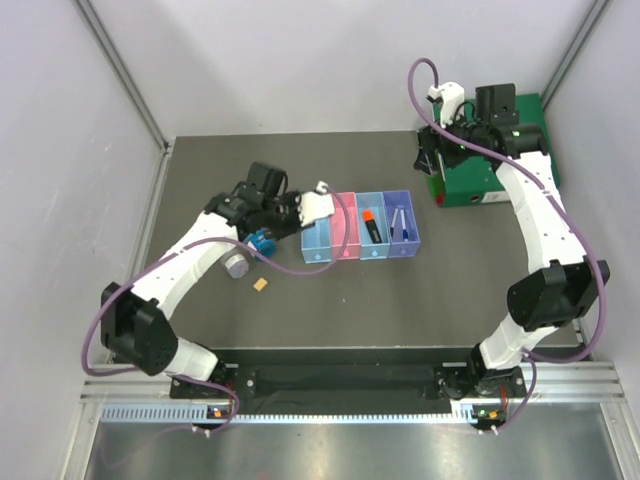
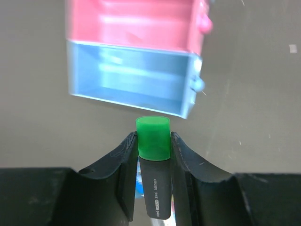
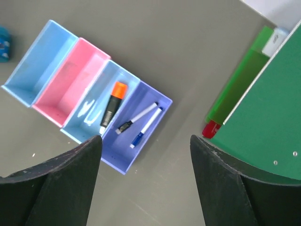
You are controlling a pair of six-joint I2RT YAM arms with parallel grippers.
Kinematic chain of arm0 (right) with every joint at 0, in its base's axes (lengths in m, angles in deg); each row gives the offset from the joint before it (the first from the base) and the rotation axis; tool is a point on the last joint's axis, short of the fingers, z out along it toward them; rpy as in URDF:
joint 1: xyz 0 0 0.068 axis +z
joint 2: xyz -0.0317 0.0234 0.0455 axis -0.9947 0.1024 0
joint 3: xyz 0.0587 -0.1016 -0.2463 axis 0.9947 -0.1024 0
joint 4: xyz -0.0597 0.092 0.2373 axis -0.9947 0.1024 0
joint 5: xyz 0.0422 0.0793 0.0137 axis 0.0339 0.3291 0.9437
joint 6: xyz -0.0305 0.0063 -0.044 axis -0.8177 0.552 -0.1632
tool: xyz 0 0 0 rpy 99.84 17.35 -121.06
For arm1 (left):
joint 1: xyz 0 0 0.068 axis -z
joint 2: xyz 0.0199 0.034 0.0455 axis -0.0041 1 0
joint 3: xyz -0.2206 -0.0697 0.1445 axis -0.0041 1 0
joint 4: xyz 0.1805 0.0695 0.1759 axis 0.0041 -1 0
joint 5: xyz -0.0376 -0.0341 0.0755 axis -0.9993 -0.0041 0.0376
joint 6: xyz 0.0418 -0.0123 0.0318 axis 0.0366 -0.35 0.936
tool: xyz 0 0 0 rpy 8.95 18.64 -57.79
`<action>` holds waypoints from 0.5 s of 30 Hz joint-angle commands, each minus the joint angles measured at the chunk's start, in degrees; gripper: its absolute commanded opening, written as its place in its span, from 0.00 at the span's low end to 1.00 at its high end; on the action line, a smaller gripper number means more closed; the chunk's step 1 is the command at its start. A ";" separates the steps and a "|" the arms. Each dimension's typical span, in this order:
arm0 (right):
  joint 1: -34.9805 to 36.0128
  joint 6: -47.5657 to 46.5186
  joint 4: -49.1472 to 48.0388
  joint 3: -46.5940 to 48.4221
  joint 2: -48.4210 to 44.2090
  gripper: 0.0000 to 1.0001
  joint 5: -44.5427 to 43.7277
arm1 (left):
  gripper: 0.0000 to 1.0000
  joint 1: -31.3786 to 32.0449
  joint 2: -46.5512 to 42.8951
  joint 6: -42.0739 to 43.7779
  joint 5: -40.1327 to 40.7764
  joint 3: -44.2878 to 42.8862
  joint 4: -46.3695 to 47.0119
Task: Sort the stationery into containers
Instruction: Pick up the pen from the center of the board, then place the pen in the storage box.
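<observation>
My left gripper point(image 2: 154, 141) is shut on the black highlighter with the green cap point(image 2: 153, 136), cap end forward. It hangs just short of the near light-blue bin point(image 2: 127, 104), with the pink bin point(image 2: 136, 23) beyond. From above, the left gripper point(image 1: 293, 220) sits left of the containers point(image 1: 316, 255). The orange-capped highlighter point(image 3: 113, 106) lies in the second light-blue bin point(image 3: 75, 134). Two white pens point(image 3: 141, 118) lie in the purple bin point(image 3: 115, 165). My right gripper point(image 3: 145, 139) is open and empty, high above the table near the bins' right end point(image 1: 432, 160).
A blue round tin point(image 1: 262, 241), a grey round tin point(image 1: 236, 264) and a tiny orange block point(image 1: 261, 285) lie on the dark table left of the bins. A large green binder point(image 1: 490, 180) stands at the back right, under the right arm.
</observation>
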 commanded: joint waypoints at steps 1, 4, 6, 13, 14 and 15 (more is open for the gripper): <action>-0.43 -2.99 0.65 0.54 -4.32 0.76 9.29 | 0.00 0.21 -4.05 -12.65 1.64 -9.11 3.89; -0.69 -2.37 2.41 1.86 -3.79 0.77 15.69 | 0.00 0.29 -4.75 -20.73 4.98 -13.16 9.51; -0.87 -0.97 3.29 2.39 -3.09 0.77 19.66 | 0.00 0.29 -5.72 -27.06 6.39 -14.31 15.45; -1.48 5.54 -0.57 1.34 -2.03 0.78 33.64 | 0.00 0.29 -7.48 -45.71 5.86 -14.23 32.18; -1.48 5.98 -1.27 1.42 -2.03 0.78 34.35 | 0.00 0.21 -7.13 -48.17 7.17 -14.92 33.59; -1.48 6.15 -2.32 1.60 -1.86 0.78 35.06 | 0.00 0.29 -6.69 -52.98 9.54 -15.45 34.91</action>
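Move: The green-capped marker is already in the left gripper; from the right hand it is about 34 cm left, 10 back and 12 lower. From the left hand, the open right gripper is correspondingly right, ahead and higher. The left light-blue compartment is 9 cm right of the left hand, 7 ahead and 14 down; the blue jar, 6 left, 4 ahead. The purple compartment is about 7 cm left of the right hand and 28 below, level with it fore and aft. Up fast, some 20 cm, goes the left hand with the marker still pinched, drifting forward and turning about 45 degrees so its downward fingers swing up towards the right gripper. Meanwhile the right hand comes left and back, roughly 5 cm each, rising a little, its open fingers swinging left towards the left hand and marker. ##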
